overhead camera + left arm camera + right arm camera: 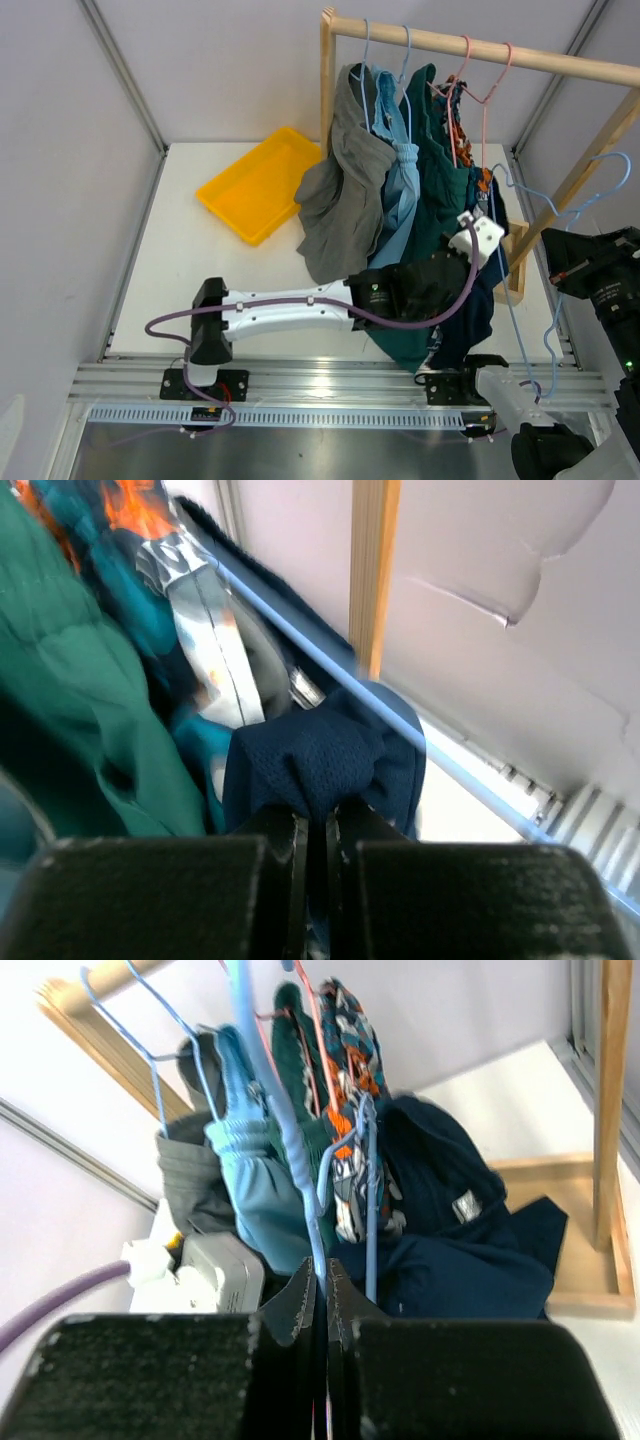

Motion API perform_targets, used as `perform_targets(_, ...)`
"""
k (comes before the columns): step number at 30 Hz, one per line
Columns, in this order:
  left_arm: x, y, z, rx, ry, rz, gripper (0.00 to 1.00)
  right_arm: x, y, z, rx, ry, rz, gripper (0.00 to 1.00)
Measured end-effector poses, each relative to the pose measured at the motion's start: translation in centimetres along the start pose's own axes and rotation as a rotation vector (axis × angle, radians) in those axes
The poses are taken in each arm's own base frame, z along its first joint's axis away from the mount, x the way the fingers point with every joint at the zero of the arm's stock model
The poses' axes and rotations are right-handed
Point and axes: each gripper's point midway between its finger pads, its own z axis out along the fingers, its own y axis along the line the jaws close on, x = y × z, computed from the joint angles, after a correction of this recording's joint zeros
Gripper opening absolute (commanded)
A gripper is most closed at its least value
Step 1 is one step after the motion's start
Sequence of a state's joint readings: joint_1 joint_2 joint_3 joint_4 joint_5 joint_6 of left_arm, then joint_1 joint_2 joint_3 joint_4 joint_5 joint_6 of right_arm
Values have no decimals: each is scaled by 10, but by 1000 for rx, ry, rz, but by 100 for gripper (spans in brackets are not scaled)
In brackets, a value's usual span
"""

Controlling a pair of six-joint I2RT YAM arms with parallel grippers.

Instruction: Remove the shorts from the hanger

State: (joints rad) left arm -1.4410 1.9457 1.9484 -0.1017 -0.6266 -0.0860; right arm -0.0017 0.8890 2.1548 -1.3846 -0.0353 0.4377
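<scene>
Several shorts hang bunched on wire hangers from a wooden rail: grey, light blue, dark teal-green and an orange-blue print pair. The navy shorts sag lowest on the right. My left gripper is shut on a bunched fold of the navy shorts. My right gripper is shut on the wire of a light blue hanger, which runs down into the navy shorts. In the top view the left fingers are buried in cloth.
A yellow tray lies on the white table at the back left. The rack's wooden upright stands behind it, and a slanted brace and foot stand on the right. Grey walls enclose the table.
</scene>
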Motion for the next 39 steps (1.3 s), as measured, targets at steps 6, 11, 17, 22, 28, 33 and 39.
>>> perform_targets(6,72,-33,-83,95,154,71,0,-2,-8,12,49,1,-7,0)
perform_targets(11,114,-90,-197,278,241,153,0,-10,-21,57,141,33,-37,0)
perform_targets(17,110,-98,-280,365,265,99,0,-38,-24,121,212,-10,-61,0)
perform_targets(22,147,-56,-292,315,318,37,0,-61,-18,162,209,-69,-60,0)
perform_targets(28,191,-34,-298,259,377,27,0,-77,-26,200,232,-116,-63,0)
perform_targets(33,186,-32,-297,245,363,-17,0,-84,-53,238,285,-136,-55,0)
perform_targets(39,169,-23,-299,228,336,-101,0,-76,-73,264,290,-133,-37,0)
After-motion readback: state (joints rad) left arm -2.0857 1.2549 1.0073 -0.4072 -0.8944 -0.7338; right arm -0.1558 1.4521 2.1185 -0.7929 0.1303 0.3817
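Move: The left hand, with the navy shorts already pinched, has the yellow box about 37 cm ahead, 46 cm left and 33 cm below; the patterned shorts hang roughly 11 cm ahead, green ones some 10 cm ahead and 7 cm left, both near its height. From the right hand, already gripping the blue hanger, the rail's free stretch is about 32 cm ahead, 12 cm right and 5 cm higher, with the slanting post some 26 cm ahead, 22 cm right and 20 cm below. The left hand keeps its pinch and hauls the navy shorts away from the hanger and the hanging clothes, sweeping back about 27 cm while going left and down, then carrying on left and lower before easing up a little beyond the table's front edge, the fingers tipping down and turning clockwise. After barely stirring at first, the right hand carries the blue hanger the other way, forward about 27 cm and some 9 cm right towards the rail, rising slightly and sinking back to its starting height as it turns roughly 20 degrees clockwise, fingers still shut. ##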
